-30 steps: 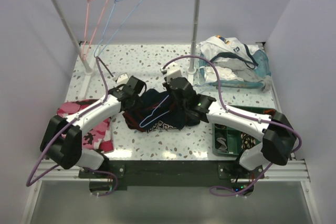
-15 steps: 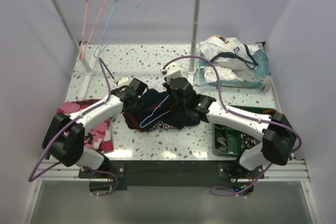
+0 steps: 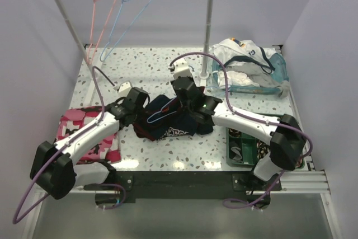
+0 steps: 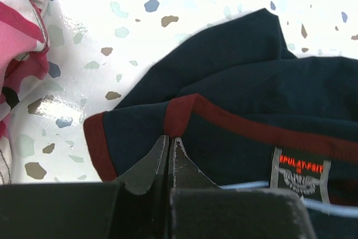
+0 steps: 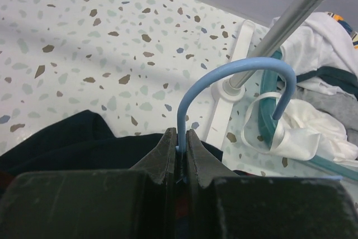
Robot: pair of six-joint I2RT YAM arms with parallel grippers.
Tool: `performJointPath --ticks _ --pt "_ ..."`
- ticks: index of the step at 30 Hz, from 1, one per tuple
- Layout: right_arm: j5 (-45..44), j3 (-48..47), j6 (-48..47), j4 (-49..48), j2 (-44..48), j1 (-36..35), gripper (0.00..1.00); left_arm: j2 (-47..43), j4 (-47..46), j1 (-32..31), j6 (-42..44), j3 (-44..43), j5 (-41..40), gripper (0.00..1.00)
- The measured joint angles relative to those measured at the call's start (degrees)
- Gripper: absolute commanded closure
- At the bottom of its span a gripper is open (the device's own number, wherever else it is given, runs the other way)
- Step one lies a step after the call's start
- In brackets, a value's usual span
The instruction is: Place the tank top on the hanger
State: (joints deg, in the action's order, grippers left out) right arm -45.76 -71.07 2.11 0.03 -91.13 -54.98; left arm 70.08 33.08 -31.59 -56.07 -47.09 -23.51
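Observation:
The navy tank top [image 3: 170, 122] lies bunched on the table between the two arms. Its dark red trim [image 4: 235, 121] and neck label show in the left wrist view. My left gripper [image 4: 169, 137] is shut, its tips pinching a raised fold of that trim at the top's left side [image 3: 143, 111]. The light blue wire hanger [image 5: 240, 74] rests on the tank top, hook pointing up and away. My right gripper [image 5: 182, 132] is shut on the hanger's neck just below the hook, above the top's far edge [image 3: 182, 102]. A strip of the hanger's wire [image 4: 246, 184] crosses the fabric.
A pink camouflage cloth [image 3: 89, 134] lies left of the tank top. A pink hanger [image 3: 96, 9] and another blue hanger [image 3: 130, 8] hang on the rail. The rack's post [image 3: 208, 32] stands just behind my right gripper. White garments [image 3: 249, 68] sit back right, a green tray [image 3: 246, 145] near right.
My left gripper has closed onto the tank top's red trim, and its arm has swung left. The right gripper has carried the hanger slightly back, and the top has bunched up.

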Motion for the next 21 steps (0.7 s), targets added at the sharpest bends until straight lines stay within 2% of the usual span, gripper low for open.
performJointPath --ticks 9,12,21 --pt "-4.48 -3.26 0.0 1.29 -2.64 -0.04 1.0 -8.72 -0.44 0.0 5.79 1.62 2.14 1.0" --pt "-4.63 -4.87 0.39 2.29 -2.64 -0.04 1.0 -8.94 -0.2 0.0 7.41 0.92 2.95 1.0" --pt "-5.97 -11.08 0.46 3.39 -2.82 -2.21 1.0 -5.51 1.16 0.0 13.05 -13.09 6.16 1.0"
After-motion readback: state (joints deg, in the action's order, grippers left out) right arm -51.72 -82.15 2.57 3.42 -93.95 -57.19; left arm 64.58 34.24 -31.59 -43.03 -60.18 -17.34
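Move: The left end of the hanger, which slants down from my right hand, lies just by my left hand, about 3 cm right and 1 cm back at much the same height. The tank top's body is some 12 cm right and 8 cm lower, and the pink cloth 19 cm left, 8 cm back and 9 cm lower. From my right hand, the tank top's body lies about 8 cm back, straight in line sideways, 21 cm below; the rack's foot is 10 cm ahead, 10 cm right, 24 cm below. Keeping the tank top's maroon-edged strap pinched, my left hand lifts it about 11 cm, first edging back a touch, then swinging forward and right beside the hanger's left end while the fingers tip up and turn clockwise, each some 15 degrees. My right hand keeps its grip on the hanger's neck, eases slightly forward, then raises the hanger about 5 cm and shifts it a little left. ##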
